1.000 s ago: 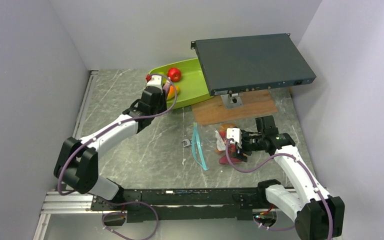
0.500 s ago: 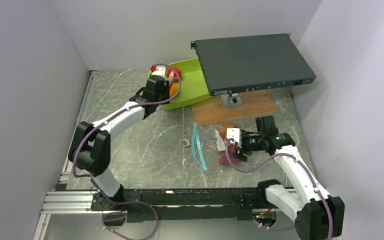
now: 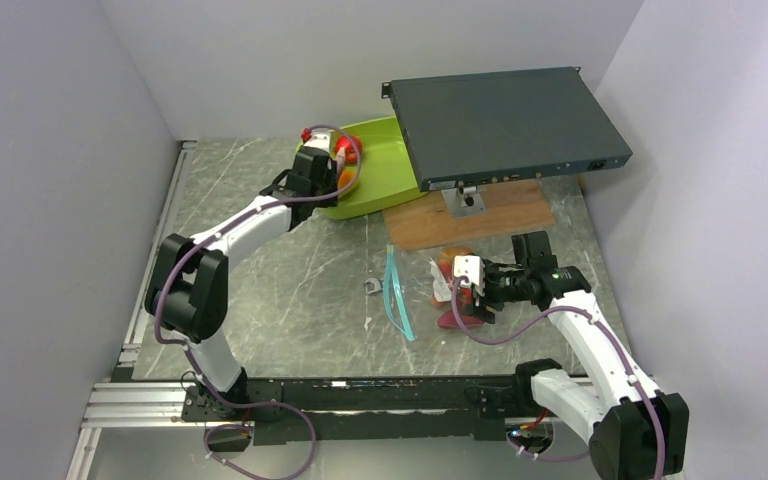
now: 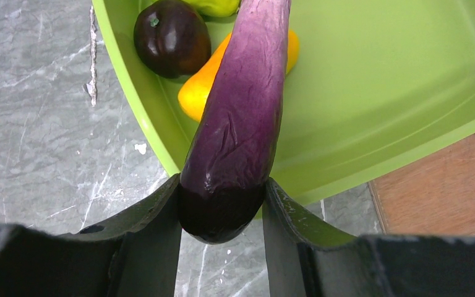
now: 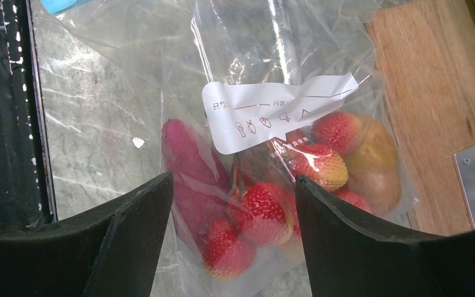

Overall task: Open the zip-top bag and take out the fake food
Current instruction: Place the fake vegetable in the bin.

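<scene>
My left gripper point(image 4: 222, 192) is shut on the blunt end of a purple eggplant point(image 4: 241, 111), which hangs over the near rim of the lime-green tray point(image 4: 377, 80). A dark plum point(image 4: 172, 37) and a yellow mango point(image 4: 198, 93) lie in the tray. From above, the left gripper point(image 3: 338, 158) is over the tray's left end. The zip-top bag point(image 5: 241, 55) lies on the table, its blue zip strip point(image 3: 397, 300) standing open toward the left. My right gripper point(image 5: 234, 179) is open over the bag's bottom end, around strawberries point(image 5: 263, 210), a pink piece point(image 5: 188, 161) and an orange fruit point(image 5: 377, 167).
A dark flat metal box point(image 3: 505, 125) on a stand overhangs the tray's right end and a wooden board point(image 3: 470, 215). A small metal part point(image 3: 372, 287) lies just left of the bag's mouth. Grey walls close in on the left, back and right.
The left arm has stretched farther back, carrying the eggplant from the tray's near left rim to over the tray. The right arm and the bag have not moved.
</scene>
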`<action>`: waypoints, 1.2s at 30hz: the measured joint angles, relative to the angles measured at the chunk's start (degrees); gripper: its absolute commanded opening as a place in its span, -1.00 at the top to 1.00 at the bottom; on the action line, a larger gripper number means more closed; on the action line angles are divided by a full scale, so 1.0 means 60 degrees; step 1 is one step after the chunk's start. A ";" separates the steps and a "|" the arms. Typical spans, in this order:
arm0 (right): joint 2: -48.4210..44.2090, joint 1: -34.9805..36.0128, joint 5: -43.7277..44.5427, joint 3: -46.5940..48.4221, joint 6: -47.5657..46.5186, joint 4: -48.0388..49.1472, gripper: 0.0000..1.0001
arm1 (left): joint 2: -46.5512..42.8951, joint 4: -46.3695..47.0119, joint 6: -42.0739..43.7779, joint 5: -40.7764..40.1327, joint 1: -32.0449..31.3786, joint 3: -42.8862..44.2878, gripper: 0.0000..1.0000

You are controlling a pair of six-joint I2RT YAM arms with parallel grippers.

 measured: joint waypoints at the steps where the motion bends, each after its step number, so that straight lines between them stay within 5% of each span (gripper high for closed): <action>1: 0.0000 0.0000 -0.0004 0.0000 0.0000 0.0004 -0.49 | 0.0004 -0.0036 0.0000 0.0018 0.0015 0.0018 0.79; 19: 0.0004 -0.0025 0.0000 0.0000 -0.0004 0.0000 -0.49 | 0.0310 -0.0277 -0.0004 0.0528 0.0255 0.0415 0.15; 30: 0.0004 -0.0047 -0.0004 0.0000 -0.0007 0.0000 -0.49 | 0.0317 -0.0317 -0.0051 0.0882 0.0448 0.0419 -0.98; 36: 0.0004 -0.0073 -0.0004 0.0000 -0.0011 0.0000 -0.49 | 0.0266 -0.0317 -0.0036 0.1020 0.0459 0.0419 -0.99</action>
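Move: Over the near left corner of the green bin, the left hand still holds the eggplant by its thick end; the bin's middle lies about 9 cm ahead, 6 cm right and 11 cm below. Inside it, the mango is some 8 cm ahead and 2 cm right, the dark round fruit 8 cm ahead and 3 cm left, the apple 12 cm ahead and 4 cm right. From the right hand, the bin's middle is roughly 31 cm ahead, 21 cm left and 10 cm lower. Staying almost in place above the bin's near left corner, the left hand eases forward by about 1 cm with barely any tilt, keeping its pinch on the eggplant's thick end. Late on, the fingers spread from half open to fully open and let go of the eggplant over the bin floor; the hand doesn't withdraw. ##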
